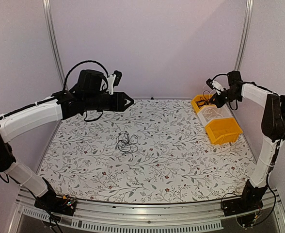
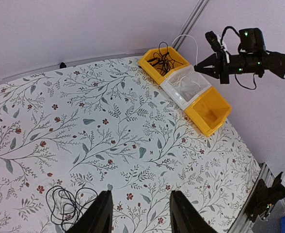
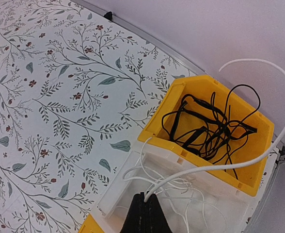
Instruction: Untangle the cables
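Note:
A loose bunch of thin black cables lies on the floral table, at the lower left edge of the left wrist view. My left gripper hangs above the table, open, with nothing between its fingers. More black cables are piled in the far yellow bin. My right gripper is shut on a white cable above the white bin. That cable arcs up and over the yellow bin. More white strands lie in the white bin.
Three bins stand in a row at the back right: the far yellow bin, the white bin and a near yellow bin. A back wall and metal posts close off the table.

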Available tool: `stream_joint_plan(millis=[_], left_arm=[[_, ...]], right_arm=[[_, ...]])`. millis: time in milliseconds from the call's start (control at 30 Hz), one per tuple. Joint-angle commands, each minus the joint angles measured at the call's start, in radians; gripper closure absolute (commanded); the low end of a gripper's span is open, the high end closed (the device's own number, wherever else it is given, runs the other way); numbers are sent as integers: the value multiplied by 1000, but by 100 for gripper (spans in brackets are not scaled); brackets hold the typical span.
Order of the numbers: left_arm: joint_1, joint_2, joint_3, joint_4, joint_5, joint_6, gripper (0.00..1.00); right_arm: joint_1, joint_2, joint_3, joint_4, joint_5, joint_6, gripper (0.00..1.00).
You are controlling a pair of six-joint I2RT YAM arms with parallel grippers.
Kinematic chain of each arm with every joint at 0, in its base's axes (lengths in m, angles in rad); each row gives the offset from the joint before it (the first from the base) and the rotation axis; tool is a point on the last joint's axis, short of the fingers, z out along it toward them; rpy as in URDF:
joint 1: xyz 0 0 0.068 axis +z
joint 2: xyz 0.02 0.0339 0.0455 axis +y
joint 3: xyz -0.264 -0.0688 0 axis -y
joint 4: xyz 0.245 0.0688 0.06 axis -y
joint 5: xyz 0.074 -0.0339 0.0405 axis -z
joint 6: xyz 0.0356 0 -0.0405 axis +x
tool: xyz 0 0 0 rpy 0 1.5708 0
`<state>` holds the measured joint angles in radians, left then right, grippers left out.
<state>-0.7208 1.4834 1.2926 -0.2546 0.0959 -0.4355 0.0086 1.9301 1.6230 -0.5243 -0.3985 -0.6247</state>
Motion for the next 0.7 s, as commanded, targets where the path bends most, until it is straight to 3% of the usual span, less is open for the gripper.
stream_joint_plan(millis=[0, 667], left_arm=[[-8, -25, -34, -11, -14, -22, 57], [-8, -74, -106, -2, -40, -62, 57]], right_arm=[[-1, 50, 23, -49, -7, 10, 100], [-1, 277, 166, -215, 165, 53, 100]])
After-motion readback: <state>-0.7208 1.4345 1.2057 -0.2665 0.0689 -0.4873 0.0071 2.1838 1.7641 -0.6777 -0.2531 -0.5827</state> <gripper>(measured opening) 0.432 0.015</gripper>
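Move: The white bin's middle is roughly 14 cm below the right hand, which still holds a white cable, and some 2 cm ahead and 5 cm to the right. The back yellow bin with the black cables stands about 12 cm beyond the white one and 2 cm farther left; the empty front yellow bin is about 12 cm nearer than the white one and 3 cm farther right. From the left hand, the white bin is about 20 cm ahead, 52 cm right and 25 cm down. Keeping the white cable pinched in its shut fingers, the right hand sinks about 10 cm towards the white bin, easing a couple of centimetres to the right on the lower part of the way, while the fingers tip some 15 degrees more steeply down. The empty left hand settles about 2 cm and drifts slightly left, still part open. ##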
